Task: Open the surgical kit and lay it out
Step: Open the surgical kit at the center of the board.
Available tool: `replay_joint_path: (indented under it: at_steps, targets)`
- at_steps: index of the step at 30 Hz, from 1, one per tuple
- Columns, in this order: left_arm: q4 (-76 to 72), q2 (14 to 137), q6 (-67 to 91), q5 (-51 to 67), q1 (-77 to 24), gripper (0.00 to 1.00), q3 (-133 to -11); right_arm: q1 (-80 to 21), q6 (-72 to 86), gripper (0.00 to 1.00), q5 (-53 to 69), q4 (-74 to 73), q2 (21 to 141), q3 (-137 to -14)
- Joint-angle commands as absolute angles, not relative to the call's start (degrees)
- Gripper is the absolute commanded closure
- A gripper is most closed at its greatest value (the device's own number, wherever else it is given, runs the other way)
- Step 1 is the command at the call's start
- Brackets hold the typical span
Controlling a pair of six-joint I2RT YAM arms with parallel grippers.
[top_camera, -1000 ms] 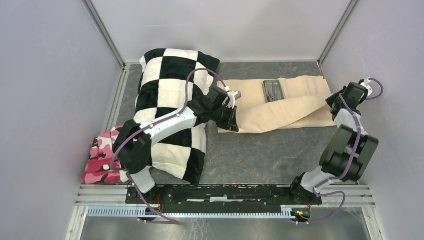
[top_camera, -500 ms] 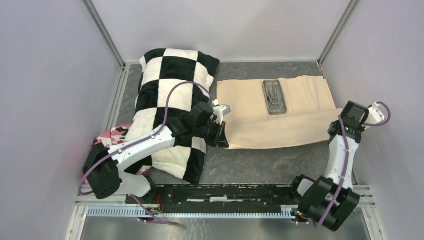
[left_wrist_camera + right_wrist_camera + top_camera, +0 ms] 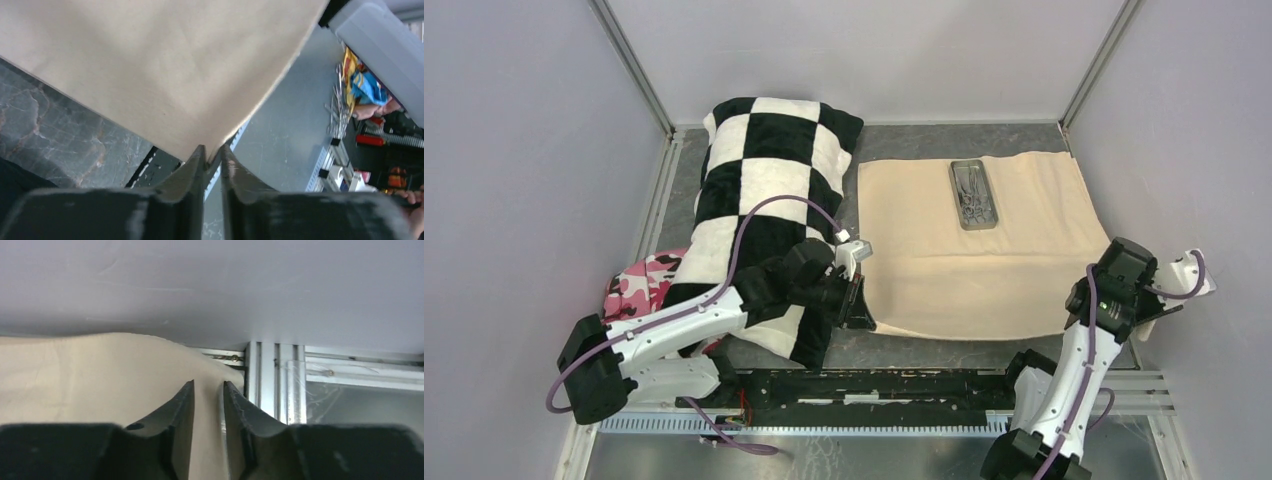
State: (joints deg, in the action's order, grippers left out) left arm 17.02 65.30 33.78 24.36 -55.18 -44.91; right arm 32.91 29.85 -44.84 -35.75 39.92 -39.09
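Note:
The surgical kit's beige cloth wrap [image 3: 984,270] lies spread on the dark table, its near part still up in the air between my grippers. A small grey metal tray [image 3: 974,195] with thin steel instruments in it sits on the far part of the cloth. My left gripper [image 3: 859,310] is at the cloth's near left corner. In the left wrist view its jaws [image 3: 211,149] stand a narrow gap apart, with the cloth [image 3: 150,65] corner right at the tips. My right gripper [image 3: 1136,322] is at the near right corner. Its jaws [image 3: 208,384] are parted over the cloth [image 3: 75,375], which shows between them.
A black-and-white checkered pillow [image 3: 764,190] lies left of the cloth, under my left arm. A pink camouflage cloth [image 3: 634,290] pokes out at its near left. The black base rail [image 3: 874,385] runs along the front edge. Grey walls close in on three sides.
Both grippers have drawn the cloth's folded flap toward the front edge, so it is now stretched in the air with the tray uncovered. Both pairs of jaws, shut earlier, have parted.

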Motion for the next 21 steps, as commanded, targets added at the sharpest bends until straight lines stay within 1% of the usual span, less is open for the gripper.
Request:
replay_joint_path:
  at_steps: [1, 2, 3, 6, 8, 10, 11, 12, 14, 17, 19, 21]
  targets:
    - [16.5, 60.0, 37.9, 29.5, -57.1, 0.69, -44.1, 33.3, 33.0, 0.64, -58.0, -42.0, 34.1, -40.6]
    - [18.0, 58.1, 37.8, 29.5, -57.6, 0.63, -44.8, 33.2, 33.1, 0.57, -58.5, -43.0, 33.0, -42.2]
    - [20.8, 55.1, 37.2, 28.6, -57.9, 0.54, -45.8, 33.2, 32.5, 0.48, -58.4, -43.7, 31.6, -43.8]
    - [27.0, 48.1, 35.5, 23.3, -58.1, 0.26, -49.6, 33.2, 26.1, 0.4, -53.2, -41.6, 28.4, -48.5]
    - [29.2, 45.3, 34.9, 19.8, -58.1, 0.16, -51.3, 33.2, 19.3, 0.35, -42.4, -35.8, 26.2, -49.2]
    - [30.3, 44.9, 34.3, 17.0, -58.1, 0.11, -52.4, 33.2, 12.6, 0.27, -24.2, -28.4, 24.4, -46.7]
    - [30.7, 45.4, 33.8, 16.1, -58.1, 0.09, -52.8, 33.2, 10.5, 0.25, -17.1, -25.1, 24.4, -45.2]
    - [30.9, 46.2, 33.3, 15.4, -58.1, 0.06, -53.2, 33.2, 10.1, 0.22, -10.8, -23.6, 25.0, -43.8]
    - [31.1, 48.2, 31.8, 14.1, -58.1, 0.04, -53.8, 33.2, 9.4, 0.18, -2.0, -21.4, 28.4, -41.5]
    - [31.1, 52.8, 28.6, 10.5, -58.1, 0.04, -55.4, 33.1, 9.0, 0.16, 14.3, -15.9, 37.1, -38.3]
    - [31.1, 56.8, 26.2, 8.2, -58.1, 0.03, -57.0, 31.7, 9.8, 0.15, 19.4, -12.0, 42.6, -36.8]
    - [31.1, 62.6, 23.9, 6.0, -58.1, 0.03, -59.3, 26.7, 8.9, 0.14, 17.3, -10.8, 48.6, -37.1]
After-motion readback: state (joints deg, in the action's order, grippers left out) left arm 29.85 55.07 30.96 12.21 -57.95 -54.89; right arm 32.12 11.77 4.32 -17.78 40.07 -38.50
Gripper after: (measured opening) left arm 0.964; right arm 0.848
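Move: The left hand has the near left cloth corner of the kit right at its fingertips, the right hand the near right cloth corner. From the left hand, the instrument tray lies about 38 cm ahead, 30 cm to the right and 14 below, and the checkered blanket some 25 cm ahead, 18 to the left and 10 below. From the right hand, the tray is about 37 cm ahead, 21 to the left and 16 below. Both hands spread their fingers, freeing the cloth corners, rise about 12 cm, then sink, the right swinging forward. ##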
